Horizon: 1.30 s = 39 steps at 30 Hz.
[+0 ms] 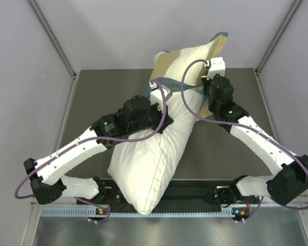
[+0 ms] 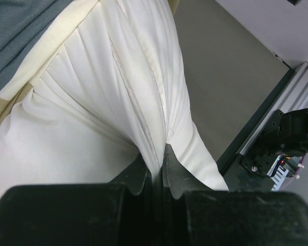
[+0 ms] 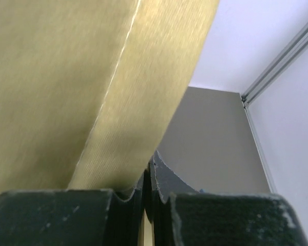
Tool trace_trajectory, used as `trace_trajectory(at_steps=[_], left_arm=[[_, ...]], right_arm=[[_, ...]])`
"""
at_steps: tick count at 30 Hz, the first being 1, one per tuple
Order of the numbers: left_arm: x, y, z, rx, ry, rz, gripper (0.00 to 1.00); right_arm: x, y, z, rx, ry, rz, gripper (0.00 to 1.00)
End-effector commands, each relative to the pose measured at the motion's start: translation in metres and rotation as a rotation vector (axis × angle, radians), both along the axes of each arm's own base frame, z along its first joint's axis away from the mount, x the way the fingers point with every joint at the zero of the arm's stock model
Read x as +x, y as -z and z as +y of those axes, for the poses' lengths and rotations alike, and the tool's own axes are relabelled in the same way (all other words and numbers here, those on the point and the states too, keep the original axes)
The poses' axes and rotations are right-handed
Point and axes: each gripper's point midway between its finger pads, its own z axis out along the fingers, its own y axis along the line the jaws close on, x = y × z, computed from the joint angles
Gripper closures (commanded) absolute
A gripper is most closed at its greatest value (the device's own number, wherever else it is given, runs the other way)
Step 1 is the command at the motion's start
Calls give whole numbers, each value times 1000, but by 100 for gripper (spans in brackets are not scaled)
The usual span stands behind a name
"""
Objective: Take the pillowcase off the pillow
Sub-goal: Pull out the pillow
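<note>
The white pillow (image 1: 154, 159) is held up slantwise above the table, from the near edge to the far middle. The checked pillowcase (image 1: 169, 64) is bunched over its far end, showing tan and blue. My left gripper (image 1: 156, 96) is shut on a fold of the pillow just below the case's blue edge. In the left wrist view the fingers (image 2: 179, 169) pinch white pillow (image 2: 108, 92) fabric, with the pillowcase (image 2: 15, 36) at the upper left. My right gripper (image 1: 209, 69) is shut on a raised tan corner of the pillowcase (image 3: 66, 77); its jaws (image 3: 150, 171) clamp that cloth.
The grey table (image 1: 226, 154) is walled by white panels with metal frame posts (image 1: 269, 48) at the back corners. Both arm bases and a black rail (image 1: 195, 197) sit along the near edge. The pillow's near end overhangs that rail.
</note>
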Motion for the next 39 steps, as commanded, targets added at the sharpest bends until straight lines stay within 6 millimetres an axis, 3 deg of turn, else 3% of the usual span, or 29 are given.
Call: trace_trajectory(at_steps=[1,6,15,17,18,19,21,22,23,24,25,26,27,29,32,34,36,39], left_arm=[[-94,25,51,113,223,222,100],[-101,35,58,121,218,253,100],[-110,49,49,87,253,316,100],[-102,53,51,100,211,297,100],[-97,56,50,111,189,290,100],[-92,59,48,113,171,281,100],[-76,73,38,112,117,266,100],[-70,80,32,109,102,262,100],[-64,102,29,143,72,287,100],[-56,108,22,133,54,274,100],[-52,120,22,152,36,277,100],[-49,131,21,171,17,283,100],[-40,153,25,219,-34,284,100],[-37,178,28,266,-60,313,100],[-37,186,19,258,-47,335,100],[-36,183,14,243,-35,335,100],[-35,180,11,237,-33,330,100],[-35,177,10,233,-26,325,100]], right_arm=[[-11,-84,-156,34,611,-235,100],[-7,-93,-187,45,658,-239,100],[-7,-89,-210,32,668,-207,100],[-10,-92,-202,49,604,-216,100],[-11,-83,-195,56,561,-194,100],[-14,-91,-180,82,444,-212,100],[-19,-62,-157,140,326,-120,100],[-28,-63,-140,168,235,-108,100],[-34,-52,-127,233,190,-76,100],[-44,-22,-119,250,161,20,93],[-58,-20,-104,323,88,30,83],[-67,-11,-96,352,53,54,66],[-85,6,-89,378,12,85,40],[-102,29,-68,446,-85,139,21],[-134,33,-53,514,-173,148,13],[-154,25,-46,561,-221,117,9],[-166,19,-43,587,-249,78,1],[-164,17,-43,600,-251,50,0]])
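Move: The pillowcase is bunched over the pillow's far end, its edge already in the right hand's closed fingers; its middle is about 7 cm ahead of that hand, 7 cm left and 3 cm below. The bare white part of the pillow is centred some 25 cm back from the right hand, 21 cm left and 12 cm below. From the left hand, which already grips that bare part, the pillowcase middle is about 27 cm ahead, 12 cm right and 3 cm below. The pillowcase edge is drawn a little farther right and down, about 3 cm, in the right hand's grip; then those fingers open wide and let go, and the hand backs off some 18 cm towards its base, rolling about 30 degrees with its left side rising. The pillow stays pinched in the left hand, which lowers it about 10 cm, mostly as the right hand lets go and withdraws. ##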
